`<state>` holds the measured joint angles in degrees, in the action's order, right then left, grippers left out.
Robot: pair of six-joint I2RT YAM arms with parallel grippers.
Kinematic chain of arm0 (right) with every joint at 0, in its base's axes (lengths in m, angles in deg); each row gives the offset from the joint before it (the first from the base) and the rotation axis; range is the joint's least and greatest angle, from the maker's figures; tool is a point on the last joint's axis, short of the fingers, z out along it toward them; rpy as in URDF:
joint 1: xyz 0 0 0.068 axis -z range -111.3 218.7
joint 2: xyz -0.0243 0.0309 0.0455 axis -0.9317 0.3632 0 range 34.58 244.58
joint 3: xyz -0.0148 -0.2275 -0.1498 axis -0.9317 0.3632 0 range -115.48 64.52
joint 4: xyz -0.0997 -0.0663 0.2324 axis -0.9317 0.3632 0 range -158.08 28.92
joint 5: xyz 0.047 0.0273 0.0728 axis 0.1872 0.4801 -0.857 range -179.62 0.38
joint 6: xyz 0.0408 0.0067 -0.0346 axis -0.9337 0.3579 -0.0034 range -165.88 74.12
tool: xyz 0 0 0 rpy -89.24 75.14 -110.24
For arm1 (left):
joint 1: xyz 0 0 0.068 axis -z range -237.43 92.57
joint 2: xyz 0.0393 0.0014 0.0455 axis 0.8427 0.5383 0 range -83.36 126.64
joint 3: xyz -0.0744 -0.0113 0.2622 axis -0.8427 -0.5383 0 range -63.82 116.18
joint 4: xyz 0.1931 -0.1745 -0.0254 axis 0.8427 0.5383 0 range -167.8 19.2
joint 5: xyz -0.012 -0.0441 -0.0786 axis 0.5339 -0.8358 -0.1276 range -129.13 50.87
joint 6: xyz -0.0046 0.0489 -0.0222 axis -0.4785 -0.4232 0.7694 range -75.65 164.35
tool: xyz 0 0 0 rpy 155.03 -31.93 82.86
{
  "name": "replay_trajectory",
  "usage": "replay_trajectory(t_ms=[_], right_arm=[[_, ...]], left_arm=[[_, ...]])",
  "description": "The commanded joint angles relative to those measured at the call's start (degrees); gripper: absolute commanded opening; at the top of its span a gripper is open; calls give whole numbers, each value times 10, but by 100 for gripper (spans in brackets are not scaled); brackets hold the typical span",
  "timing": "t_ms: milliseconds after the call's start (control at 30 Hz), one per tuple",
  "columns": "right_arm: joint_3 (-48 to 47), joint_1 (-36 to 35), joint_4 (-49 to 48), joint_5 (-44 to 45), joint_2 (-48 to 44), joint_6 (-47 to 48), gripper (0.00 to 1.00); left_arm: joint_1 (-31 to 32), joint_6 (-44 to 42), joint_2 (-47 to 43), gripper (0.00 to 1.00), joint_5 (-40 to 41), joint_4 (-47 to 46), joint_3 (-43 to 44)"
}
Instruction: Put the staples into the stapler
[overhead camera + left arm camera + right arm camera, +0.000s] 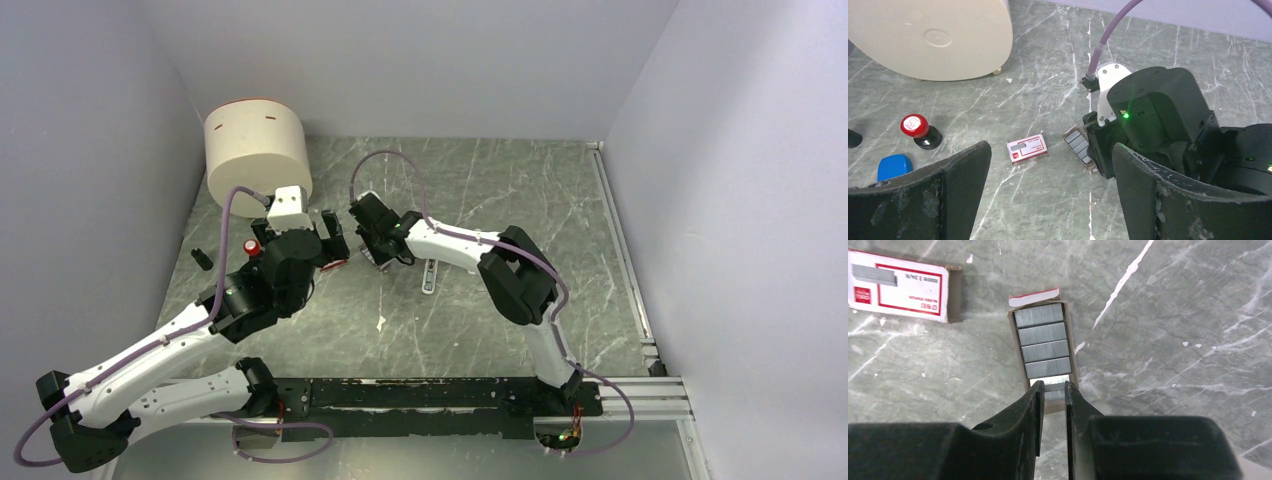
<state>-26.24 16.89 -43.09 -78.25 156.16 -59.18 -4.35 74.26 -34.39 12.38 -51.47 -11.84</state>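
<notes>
The staples point(1044, 342) are several grey blocks lined up in an open cardboard tray on the marble table. My right gripper point(1053, 388) points down at the near end of that tray, its jaws shut on the nearest block. The red-and-white staple box point(898, 285) lies flat a little to the tray's left. The slim white stapler point(430, 274) rests on the table just right of my right wrist. My left gripper point(1053, 192) hovers open above the box point(1026, 148) and tray point(1078, 145), holding nothing.
A big cream cylinder point(257, 150) stands at the back left. A red-topped black stamp point(915, 129) and a blue piece point(894, 166) sit to the left of the box. A small black piece point(201, 258) lies near the left wall. Walls enclose three sides.
</notes>
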Motion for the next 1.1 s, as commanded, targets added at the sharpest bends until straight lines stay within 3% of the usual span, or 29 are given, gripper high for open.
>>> replay_trajectory(t_ms=[0, 633, 1067], right_arm=[[-8, 1, 8, 8, -38, -6, 22], [79, -3, 121, -93, -84, 38, 23], [76, -28, 132, -96, -56, 69, 24]], left_arm=[[-2, 9, -7, 95, 21, 1, -1], [-2, 9, -11, 95, 18, -3, -2], [-2, 8, -12, 95, 18, -1, -1]])
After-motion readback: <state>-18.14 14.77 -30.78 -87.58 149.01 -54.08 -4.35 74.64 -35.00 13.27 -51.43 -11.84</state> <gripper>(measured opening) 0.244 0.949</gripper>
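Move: The right hand already pinches a strip of staples at the near end of the open staple box, whose middle is about 2 cm ahead and 1 cm left, 1 cm below. The opened stapler that the strip is for lies roughly 10 cm to the right, about 1 cm nearer the base; the red-and-white sleeve lies some 10 cm left and 1 cm ahead. From the idle left hand, the stapler is about 20 cm right, 9 cm ahead and 25 cm below. Keeping its pinch on the staple strip, the right hand lifts it clear of the open box by about 3 cm, then swings back and to the right, sinking again to near its starting height, towards the near end of the opened stapler. It ends some 8 cm back and 4 cm right, the wrist tipping the fingers more steeply down and turning a little counter-clockwise. ##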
